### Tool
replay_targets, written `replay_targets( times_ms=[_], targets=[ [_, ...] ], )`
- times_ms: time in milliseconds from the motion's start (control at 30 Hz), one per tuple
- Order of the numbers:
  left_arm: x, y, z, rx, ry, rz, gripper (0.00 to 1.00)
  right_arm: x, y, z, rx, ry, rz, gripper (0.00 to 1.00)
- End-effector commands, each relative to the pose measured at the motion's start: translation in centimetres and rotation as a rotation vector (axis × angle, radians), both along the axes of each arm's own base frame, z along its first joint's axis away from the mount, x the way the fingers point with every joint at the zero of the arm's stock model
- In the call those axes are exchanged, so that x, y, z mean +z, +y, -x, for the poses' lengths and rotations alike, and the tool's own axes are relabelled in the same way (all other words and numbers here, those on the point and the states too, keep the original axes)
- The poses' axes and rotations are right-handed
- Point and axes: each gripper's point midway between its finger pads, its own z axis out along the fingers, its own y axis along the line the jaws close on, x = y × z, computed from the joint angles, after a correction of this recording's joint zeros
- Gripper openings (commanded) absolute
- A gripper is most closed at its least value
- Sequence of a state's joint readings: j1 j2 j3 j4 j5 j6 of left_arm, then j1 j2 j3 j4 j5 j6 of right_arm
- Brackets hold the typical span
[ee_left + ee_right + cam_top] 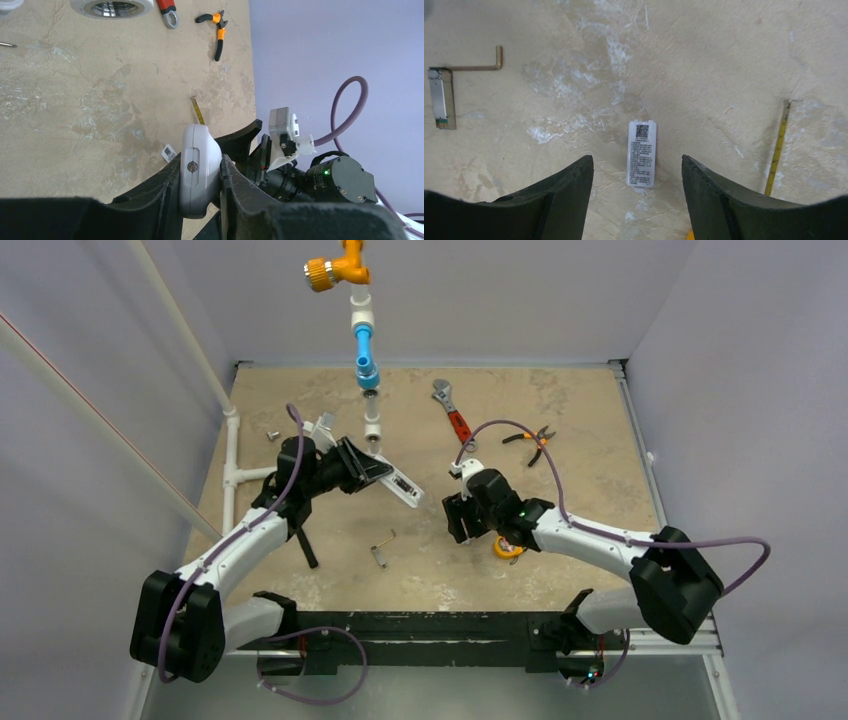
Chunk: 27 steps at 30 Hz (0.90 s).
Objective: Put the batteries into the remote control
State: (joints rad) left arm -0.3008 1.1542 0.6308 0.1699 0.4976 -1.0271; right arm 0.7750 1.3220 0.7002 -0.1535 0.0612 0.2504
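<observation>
My left gripper (368, 470) is shut on the remote control (403, 487), a slim white slab held above the table and sticking out to the right. The left wrist view shows its rounded end (199, 170) clamped edge-on between the black fingers (155, 192). My right gripper (635, 159) hangs open just over a small white labelled plate (642, 154) lying flat on the table, which sits between the fingertips without touching them. That plate (167, 151) also peeks out beside the remote. The batteries show dark in the remote's open compartment.
A red-handled wrench (453, 412) and orange pliers (535, 440) lie at the back right. A yellow tape measure (507, 548) sits under the right arm, its tape (778, 150) extended. An L-shaped key with a metal block (441, 102) lies front centre. Pipe pieces (364, 340) hang at the back.
</observation>
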Motion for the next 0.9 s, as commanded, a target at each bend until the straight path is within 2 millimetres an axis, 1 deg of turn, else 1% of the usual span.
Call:
replay_targets(
  times_ms=[0,267,433,533,767,867],
  targets=[
    [1.8,0.1,-0.5,0.0,-0.073,0.008,0.0,-0.7,0.4,0.6,0.007,0.019,0.027,0.61],
    [1.5,0.0,-0.7,-0.004,-0.061,0.015,0.0,-2.4,-0.1,1.1,-0.002,0.055,0.078,0.56],
    [1.5,-0.1,-0.7,-0.009,-0.058,0.018,0.0,-3.2,-0.3,1.2,-0.009,0.081,0.106,0.5],
    [1.4,-0.2,-0.6,-0.011,-0.056,0.018,0.0,-3.6,-0.2,1.3,-0.006,0.094,0.113,0.46],
    [1.5,-0.2,-0.7,-0.013,-0.058,0.023,0.0,-4.0,-0.1,1.5,0.007,0.111,0.126,0.44],
    [1.5,-0.2,-0.7,-0.015,-0.059,0.024,0.0,-4.2,-0.1,1.5,0.011,0.116,0.138,0.39]
  ],
)
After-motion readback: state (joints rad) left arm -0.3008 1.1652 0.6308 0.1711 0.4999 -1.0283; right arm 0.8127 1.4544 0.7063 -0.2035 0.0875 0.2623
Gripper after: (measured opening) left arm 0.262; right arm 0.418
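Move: The battery cover lies flat on the table about 6 cm below my right hand point and roughly 1 cm back of it. The tape measure body lies 10 cm to the right of the cover and some 2 cm nearer me; the hex key lies 17 cm to the left of the cover and 3 cm nearer me. From my left hand, which holds the remote, the cover is some 13 cm back, 15 cm right and 18 cm below. I sink my right hand about 4.5 cm towards the battery cover, easing back some 2 cm as I tip the fingers roughly 10 degrees steeper. Meanwhile I narrow the gap by about a third, still open, until the tips hover just above the table on either side of the cover, and there I slow to a stop. My left hand keeps the remote held up and still. ##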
